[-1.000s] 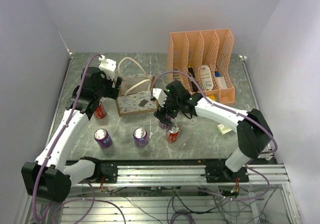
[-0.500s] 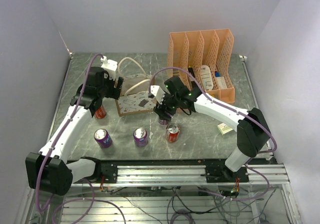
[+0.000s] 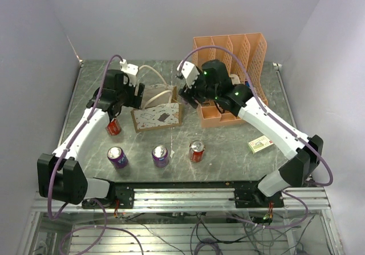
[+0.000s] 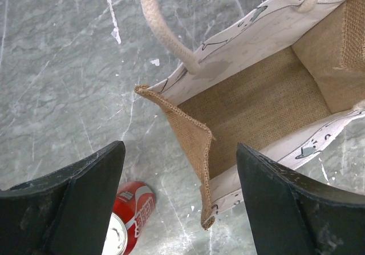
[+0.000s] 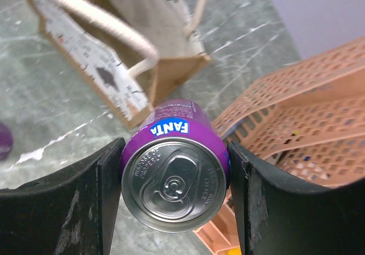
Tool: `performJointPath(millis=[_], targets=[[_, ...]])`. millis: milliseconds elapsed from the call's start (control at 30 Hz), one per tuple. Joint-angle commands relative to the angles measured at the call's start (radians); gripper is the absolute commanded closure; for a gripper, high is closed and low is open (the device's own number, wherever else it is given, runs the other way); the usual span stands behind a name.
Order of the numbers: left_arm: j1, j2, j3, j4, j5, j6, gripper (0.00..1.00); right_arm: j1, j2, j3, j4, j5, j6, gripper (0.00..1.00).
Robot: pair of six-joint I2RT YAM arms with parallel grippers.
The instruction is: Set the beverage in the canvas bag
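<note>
A purple Fanta can (image 5: 177, 175), the beverage, is held off the table with my right gripper (image 5: 174, 181) shut on its sides. In the top view the right gripper (image 3: 186, 94) hangs just right of the canvas bag (image 3: 157, 117), in front of the orange organizer. The bag (image 5: 108, 67) stands open, its cream handles drooping. My left gripper (image 4: 179, 203) is open above the bag's left end, and the brown end edge (image 4: 197, 146) lies between its fingers without touching them. The bag's floor (image 4: 256, 101) is bare burlap. In the top view the left gripper (image 3: 137, 97) is at the bag's left end.
A red can (image 3: 113, 127) stands left of the bag, also seen in the left wrist view as the red can (image 4: 128, 218). Two purple cans (image 3: 117, 157) (image 3: 160, 155) and a red can (image 3: 197, 150) stand near the front. The orange file organizer (image 3: 239, 61) is back right, a small box (image 3: 259, 145) right.
My right gripper shut on a purple can near the front and lifted it up and back beside the bag's right end. The left gripper shifted slightly toward the bag's left end.
</note>
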Motion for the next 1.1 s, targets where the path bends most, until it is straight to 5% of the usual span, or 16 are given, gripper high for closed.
performJointPath(millis=[0, 733, 1067], targets=[[0.005, 0.013, 0.023, 0.021, 0.044, -0.035, 0.12, -0.024, -0.021, 0.100, 0.085, 0.109, 0.016, 0.77], [0.005, 0.057, -0.050, 0.086, 0.170, -0.050, 0.62, -0.035, 0.418, 0.595, 0.022, -0.300, 0.173, 0.81], [0.005, 0.032, -0.082, 0.110, 0.177, -0.019, 0.93, -0.034, 0.547, 0.617, -0.010, -0.346, 0.203, 0.84]])
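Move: Over the table's middle, the right hand already holds the purple can; the canvas bag's middle lies about 13 cm to its left, 5 cm ahead and 19 cm below. The organizer stands about 18 cm to this hand's right and 7 cm ahead, the middle red can 14 cm back and 3 cm right. From the open left hand, the bag's left rim is 3 cm right, level ahead and 5 cm below; the left red can is 8 cm left and 6 cm back. Carrying the purple can up about 7 cm and forward, the right hand then swings left and sinks some 9 cm to the bag's mouth, 11 cm farther left in all, its fingers tipping more downward and keeping their grip. Meanwhile the left hand eases down about 4 cm and slightly right onto the bag's left rim, closing from wide open to nearly shut and pinching the folded side panel. ##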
